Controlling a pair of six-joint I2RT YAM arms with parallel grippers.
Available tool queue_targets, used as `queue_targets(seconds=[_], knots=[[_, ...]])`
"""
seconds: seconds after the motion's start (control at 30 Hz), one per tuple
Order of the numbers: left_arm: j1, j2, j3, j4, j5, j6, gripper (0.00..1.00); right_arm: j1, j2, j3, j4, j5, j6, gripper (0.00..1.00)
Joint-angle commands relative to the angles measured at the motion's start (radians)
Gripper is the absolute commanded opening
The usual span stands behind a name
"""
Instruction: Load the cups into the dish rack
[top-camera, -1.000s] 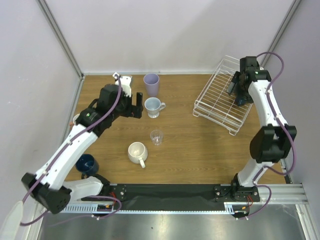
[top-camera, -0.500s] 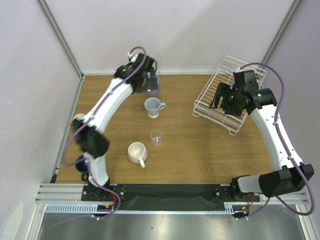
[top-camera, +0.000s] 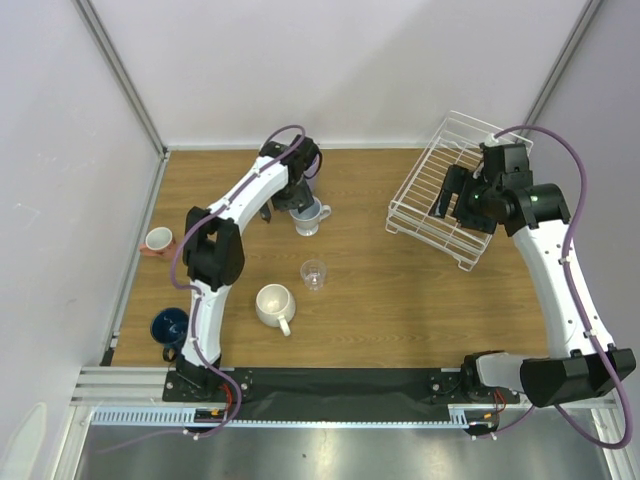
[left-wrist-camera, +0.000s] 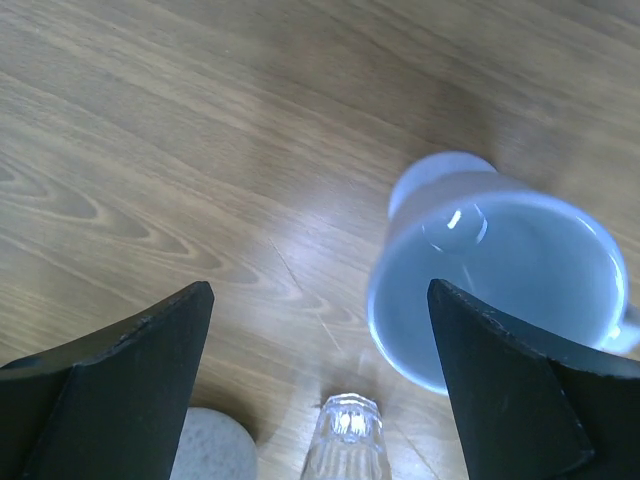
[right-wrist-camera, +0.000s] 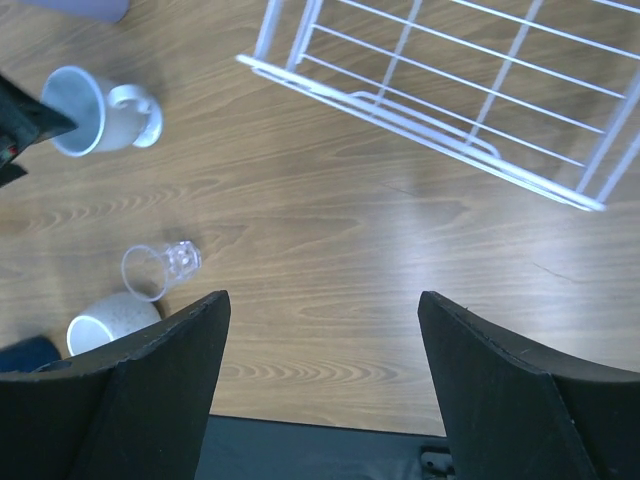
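My left gripper hangs open just behind the pale blue-white mug, holding nothing. In the left wrist view its open jaws frame bare wood, with that mug upright at the right finger and the clear glass below. The cream mug, clear glass, navy cup and terracotta cup stand on the table. My right gripper is open and empty over the white wire dish rack. The lavender tumbler shows at the right wrist view's top edge and partly behind my left gripper in the top view.
The dish rack sits tilted at the back right corner, close to the right wall. The left arm stretches across the left half of the wooden table. A black strip runs along the near edge.
My left gripper has come down to just above the pale blue-white mug. My right gripper has risen and shifted over the dish rack, still open.
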Motion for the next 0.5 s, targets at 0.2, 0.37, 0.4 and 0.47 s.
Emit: queue_targets(seconds=[0.2, 0.37, 0.4, 0.47], knots=[[0.038, 0.000, -0.005, 0.115, 0.072, -0.044, 0.78, -0.066, -0.035, 0.020, -0.043, 0.018, 0.001, 0.82], [0.053, 0.017, 0.001, 0.146, 0.102, -0.043, 0.62, -0.071, -0.033, 0.017, -0.058, 0.035, 0.006, 0.82], [0.054, 0.020, 0.001, 0.150, 0.108, -0.043, 0.57, -0.074, -0.031, 0.019, -0.060, 0.037, 0.007, 0.82], [0.054, 0.036, 0.004, 0.149, 0.140, -0.043, 0.56, -0.075, -0.030, 0.020, -0.061, 0.038, 0.010, 0.82]])
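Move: The light blue cup stands about 5 cm to the left hand's right and some 1 cm ahead, its middle roughly 6 cm below. From that hand the purple cup is about 9 cm ahead and 4 cm right, and the clear glass some 12 cm back and 6 cm right. From the right hand, the blue cup lies about 31 cm left, 7 cm ahead and 23 cm below. The blue cup's left rim is what the left fingers narrow on, one still over the opening and the other outside. The left hand eases about 3 cm forward along that side, bending a little right at the end, hardly sinking and rolling its left side down some 10 degrees, while the fingers close from nearly full to a bit over half open. The right hand, empty and open, drifts 2.5 cm right over the rack. ##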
